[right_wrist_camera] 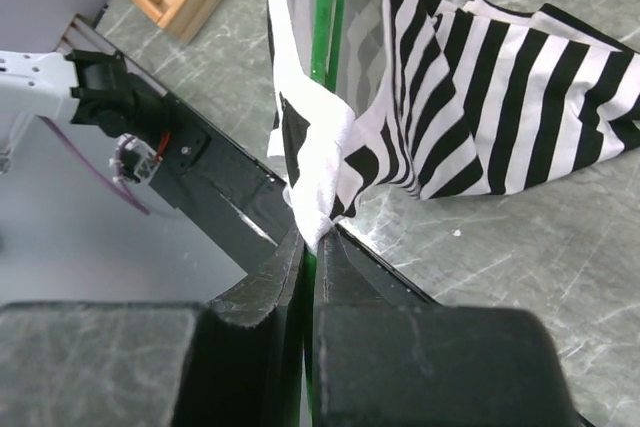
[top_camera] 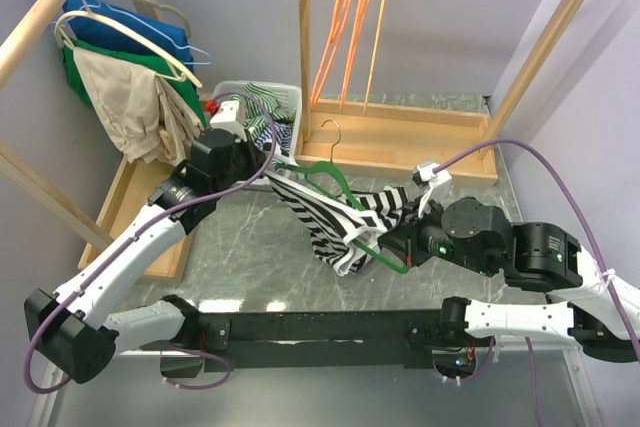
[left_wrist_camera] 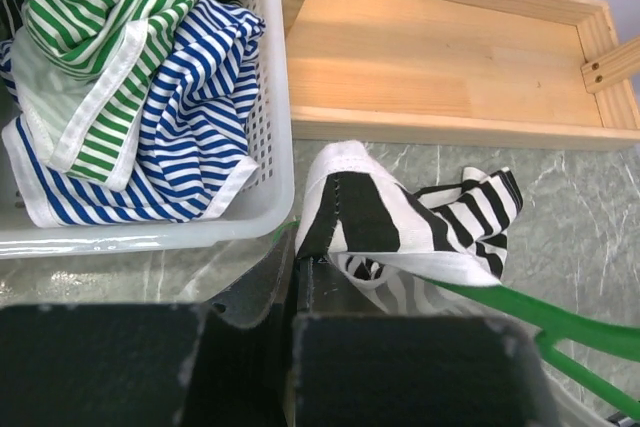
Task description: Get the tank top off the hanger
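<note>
The black-and-white striped tank top [top_camera: 322, 215] hangs on a green hanger [top_camera: 336, 179] just above the middle of the table. My left gripper [top_camera: 272, 175] is at the garment's left end. In the left wrist view it [left_wrist_camera: 300, 257] is shut on the white-trimmed edge of the tank top [left_wrist_camera: 400, 217], with the hanger [left_wrist_camera: 560, 319] running off to the right. My right gripper [top_camera: 392, 244] is at the lower right end. In the right wrist view it [right_wrist_camera: 310, 242] is shut on a white hem of the tank top [right_wrist_camera: 480, 97], and the green hanger passes behind its fingers.
A white basket [top_camera: 290, 95] of striped clothes stands just behind the left gripper, its wall [left_wrist_camera: 275, 97] close to the jaws. A wooden rack [top_camera: 400, 137] with orange hangers [top_camera: 350, 27] stands at the back. Another rack with hung clothes [top_camera: 120, 77] is at the left.
</note>
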You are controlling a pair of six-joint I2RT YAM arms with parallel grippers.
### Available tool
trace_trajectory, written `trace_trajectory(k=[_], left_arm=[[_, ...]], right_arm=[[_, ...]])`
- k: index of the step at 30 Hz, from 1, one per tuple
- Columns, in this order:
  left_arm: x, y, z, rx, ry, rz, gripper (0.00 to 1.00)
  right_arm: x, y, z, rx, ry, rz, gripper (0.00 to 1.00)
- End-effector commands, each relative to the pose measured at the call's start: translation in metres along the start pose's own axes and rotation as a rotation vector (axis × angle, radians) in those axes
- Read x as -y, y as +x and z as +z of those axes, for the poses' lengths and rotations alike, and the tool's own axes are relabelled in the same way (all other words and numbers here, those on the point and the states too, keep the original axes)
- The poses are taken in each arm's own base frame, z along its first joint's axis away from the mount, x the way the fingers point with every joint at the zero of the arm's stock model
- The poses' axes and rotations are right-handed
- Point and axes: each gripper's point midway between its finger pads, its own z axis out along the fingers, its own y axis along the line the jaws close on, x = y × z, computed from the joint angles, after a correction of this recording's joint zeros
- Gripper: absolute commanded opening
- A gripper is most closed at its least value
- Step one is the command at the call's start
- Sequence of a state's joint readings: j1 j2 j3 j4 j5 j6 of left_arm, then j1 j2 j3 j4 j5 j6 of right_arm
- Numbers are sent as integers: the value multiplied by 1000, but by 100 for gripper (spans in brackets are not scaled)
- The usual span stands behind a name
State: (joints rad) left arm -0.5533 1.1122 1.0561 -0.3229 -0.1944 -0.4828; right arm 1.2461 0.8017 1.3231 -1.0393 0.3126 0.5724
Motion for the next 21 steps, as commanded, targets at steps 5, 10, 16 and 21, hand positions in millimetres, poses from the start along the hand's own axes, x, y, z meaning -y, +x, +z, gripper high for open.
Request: trace_trajectory(k=[5, 10, 16, 21], left_arm=[[-30, 3, 17, -47, -108, -2, 7], [-33, 14, 30, -112, -125, -10, 16], [-34, 21, 35, -146, -131, -1, 23], [-38, 30, 34, -170, -141, 1, 35]], right_arm=[[-15, -30, -37, 138, -150, 46, 0], [-23, -39, -45, 190, -213, 55, 0], [-27, -46, -48, 227, -242, 52, 0], [-33, -50, -50, 249, -273, 35, 0]])
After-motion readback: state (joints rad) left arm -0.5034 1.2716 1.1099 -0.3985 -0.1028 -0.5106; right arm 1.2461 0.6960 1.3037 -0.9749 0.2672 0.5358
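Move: The left hand already has the near shoulder end of the black-and-white tank top pinched; the tank top's middle lies about 14 cm to its right, 11 cm back and 8 cm lower. The green hanger's middle is some 14 cm right and 9 cm back, and the basket's middle about 8 cm left, 8 cm ahead and 18 cm below. From the right hand, shut on the hanger's other arm, the tank top's middle is about 11 cm left, 7 cm ahead and 8 cm lower. The left hand sinks about 5 cm beside the basket's near right corner, creeping slightly forward and tipping its fingers down some 10 degrees, while they ease roughly a third open around the pinched shoulder end, which still lies at the fingertips. Meanwhile the right hand keeps its shut grip on the hanger arm and the bunched fabric, lifting them about 2.5 cm with a small draw back and to the right and a slight roll that raises its left side. ##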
